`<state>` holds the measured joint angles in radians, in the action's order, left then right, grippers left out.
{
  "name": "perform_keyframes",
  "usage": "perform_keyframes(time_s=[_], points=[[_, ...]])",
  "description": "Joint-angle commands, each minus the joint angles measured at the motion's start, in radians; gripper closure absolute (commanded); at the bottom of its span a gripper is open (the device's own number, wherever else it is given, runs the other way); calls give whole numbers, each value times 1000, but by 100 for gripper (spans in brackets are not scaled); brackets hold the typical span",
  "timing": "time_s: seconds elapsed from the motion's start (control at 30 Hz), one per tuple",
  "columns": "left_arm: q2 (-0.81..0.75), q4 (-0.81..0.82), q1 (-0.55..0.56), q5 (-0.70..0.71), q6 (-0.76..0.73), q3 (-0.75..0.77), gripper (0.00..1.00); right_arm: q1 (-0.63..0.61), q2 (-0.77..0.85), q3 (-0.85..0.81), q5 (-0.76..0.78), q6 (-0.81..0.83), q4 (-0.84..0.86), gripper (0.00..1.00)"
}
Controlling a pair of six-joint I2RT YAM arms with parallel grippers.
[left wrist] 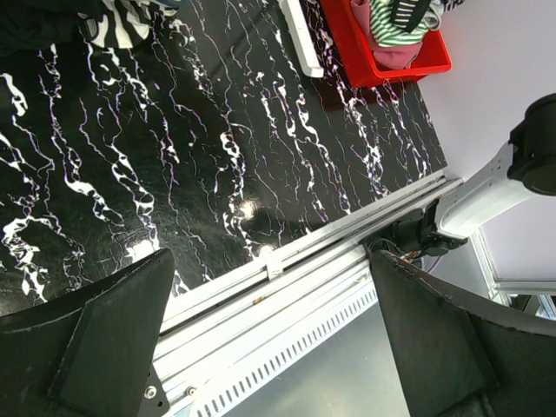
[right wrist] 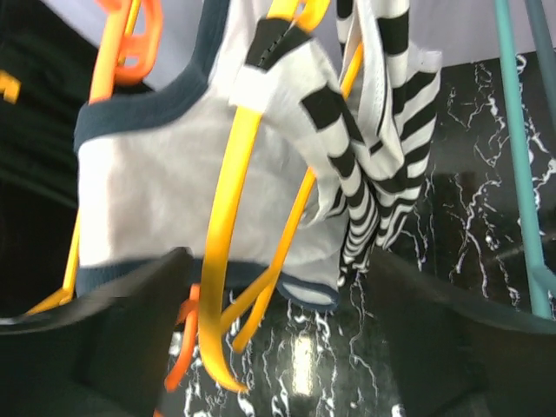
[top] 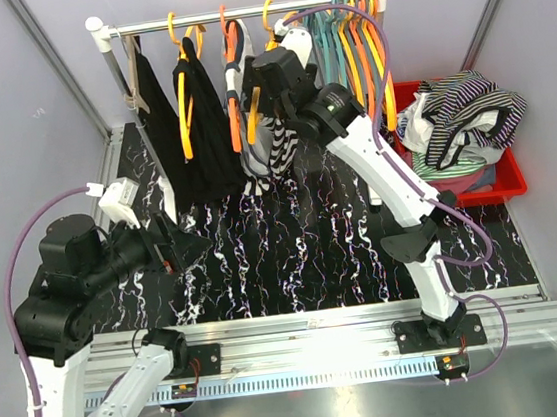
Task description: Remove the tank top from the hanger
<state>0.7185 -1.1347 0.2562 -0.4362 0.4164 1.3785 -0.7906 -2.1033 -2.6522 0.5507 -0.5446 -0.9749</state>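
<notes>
A black-and-white striped tank top hangs by one strap on a yellow hanger on the rail; in the top view it droops below the rack's middle. A white garment with navy trim hangs beside it on an orange hanger. My right gripper is open just under and in front of them, with the yellow hanger's lower end between the fingers and touching neither; it is at the rail in the top view. My left gripper is open and empty over the table's left side, also seen in its wrist view.
The rail also carries black garments on the left and bare teal and orange hangers on the right. A red bin heaped with clothes stands at the right. A metal rail runs along the near edge.
</notes>
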Motion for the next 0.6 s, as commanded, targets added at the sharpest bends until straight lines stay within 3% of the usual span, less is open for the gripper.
perform_keyframes(time_s=[0.0, 0.13, 0.23, 0.37, 0.57], points=[[-13, 3, 9, 25, -19, -6, 1, 16, -3, -34, 55, -11, 85, 16], [-17, -2, 12, 33, -18, -12, 1, 51, 6, -22, -11, -41, 9, 34], [-27, -2, 12, 47, -18, -25, 1, 67, 37, 58, -69, -61, -47, 39], [-40, 7, 12, 59, -18, -44, 1, 77, 78, 164, -92, -64, -107, 37], [-47, 15, 12, 57, -18, -55, 1, 79, 212, 329, -66, 14, -50, 44]])
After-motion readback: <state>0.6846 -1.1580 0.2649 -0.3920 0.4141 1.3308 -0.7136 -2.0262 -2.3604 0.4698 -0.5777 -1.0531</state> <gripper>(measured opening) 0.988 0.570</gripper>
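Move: The striped tank top on the yellow hanger hangs with its middle some 6 cm ahead of the right hand and about 9 cm below it, neither left nor right; the hanger's near arm stands about 2 cm to the hand's left and 1 cm ahead, level in height. The orange hanger is roughly 5 cm left and 2 cm ahead, the teal hangers about 9 cm right and 6 cm ahead. From the left hand the tank top lies some 32 cm ahead and 12 cm right. Down about 9 cm and some 4 cm to the right goes the right hand, after first easing forward a little, sinking beside the yellow hanger's near arm towards the striped tank top. It tips down by about 15 degrees while the fingers close from nearly wide to a bit over half open, with a yellow bar of the hanger between them. ##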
